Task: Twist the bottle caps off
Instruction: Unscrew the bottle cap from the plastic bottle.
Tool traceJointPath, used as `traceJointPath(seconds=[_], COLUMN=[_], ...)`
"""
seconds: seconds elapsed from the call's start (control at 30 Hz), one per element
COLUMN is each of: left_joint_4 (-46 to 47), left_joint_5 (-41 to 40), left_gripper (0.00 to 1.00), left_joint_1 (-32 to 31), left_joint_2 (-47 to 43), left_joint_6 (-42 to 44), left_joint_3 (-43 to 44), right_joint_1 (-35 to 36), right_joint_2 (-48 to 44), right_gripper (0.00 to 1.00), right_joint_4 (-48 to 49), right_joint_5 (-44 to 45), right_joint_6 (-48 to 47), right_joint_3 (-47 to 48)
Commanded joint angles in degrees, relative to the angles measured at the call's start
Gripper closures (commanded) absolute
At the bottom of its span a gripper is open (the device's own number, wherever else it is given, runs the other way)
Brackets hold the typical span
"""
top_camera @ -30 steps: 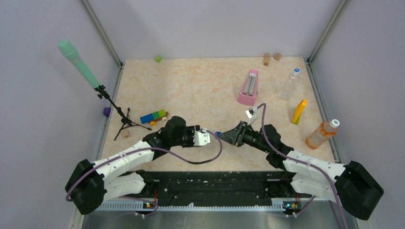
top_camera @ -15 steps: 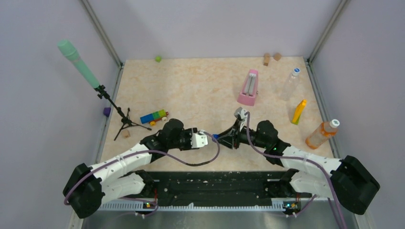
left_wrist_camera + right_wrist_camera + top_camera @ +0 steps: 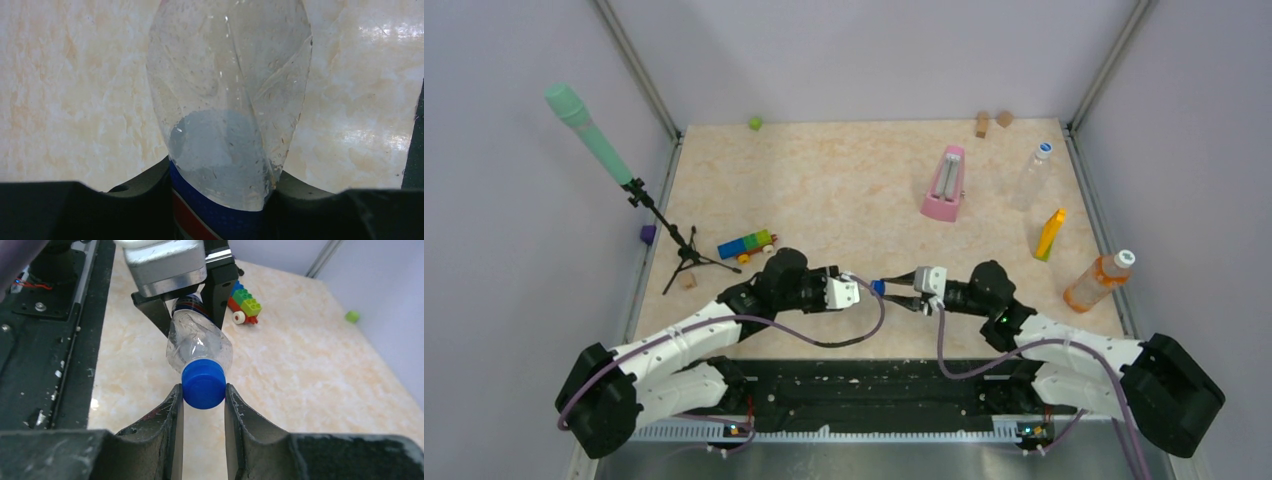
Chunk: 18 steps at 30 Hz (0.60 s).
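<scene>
The short clear bottle with a blue label is held level above the table, base end in my left gripper, which is shut on it. Its dark blue cap points at my right gripper, whose two fingers press on the cap's sides. In the top view the cap sits between the left gripper and the right gripper at the table's near middle. The taller clear bottle and the orange-tinted bottle stand at the right, each with a pale cap on.
A pink metronome stands behind the grippers and a slim yellow object lies to its right. A toy block car and a microphone tripod are at the left. A green cube and wooden blocks lie by the back wall.
My right wrist has turned about its own axis while its fingers stay on the blue cap; its camera housing swung down to level. The left arm holds almost still.
</scene>
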Motion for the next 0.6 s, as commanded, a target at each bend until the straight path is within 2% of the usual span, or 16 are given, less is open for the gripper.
traceJointPath(seconds=[0.0,0.03,0.1,0.17,0.23,0.4,0.57], left_joint_4=[9.4,9.3,8.9,7.8,5.4,5.9,6.8], left_joint_5=[5.2,4.9,4.2,2.9,1.3,1.2,0.3], left_gripper=[1.0,1.0,1.0,1.0,1.0,1.0,1.0], left_joint_1=[-0.8,-0.8,-0.8,-0.8,-0.8,-0.9,-0.9], left_joint_2=[-2.3,-2.3,-2.3,-2.4,-2.4,-2.0,-1.7], left_joint_6=[-1.9,-1.8,-1.3,-0.4,-0.3,1.0,1.2], left_joint_3=[1.5,1.5,1.5,2.1,2.7,2.6,2.4], right_joint_1=[0.6,0.6,0.6,0.6,0.6,0.6,0.6], right_joint_2=[-0.8,-0.8,-0.6,-0.4,-1.5,-5.3,-7.8], right_gripper=[0.93,0.89,0.68,0.54,0.41,0.39,0.38], right_joint_4=[8.5,12.0,19.7,25.9,23.3,11.4,12.8], right_joint_5=[0.7,1.5,4.7,12.7,20.4,21.5,21.2], right_joint_6=[-10.2,-8.8,-3.6,9.6,22.5,38.4,52.6], right_joint_3=[-4.2,-5.6,-8.1,-8.9,-6.9,-3.0,-5.1])
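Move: The blue bottle cap is already pinched at the right fingertips, about 1 cm to the left of the hand point and level with it. The plastic bottle's body stretches on from there, its middle some 11 cm left, 1 cm nearer and 5 cm lower. On the table, the toy train stands about 20 cm ahead and 35 cm left, the pink metronome 32 cm ahead and 16 cm right. From the left hand, the cap lies roughly 8 cm right, 1 cm ahead and 5 cm higher. The right fingers open wide and let go of the cap, and the hand backs off about 2 cm to its right, also easing forward and up. Its wrist first finishes a small roll, then reverses by some 35 degrees, upper side going forward, and swings clockwise. The left hand keeps its grip on the bottle, lifting it about 3.5 cm and a little to the right. ##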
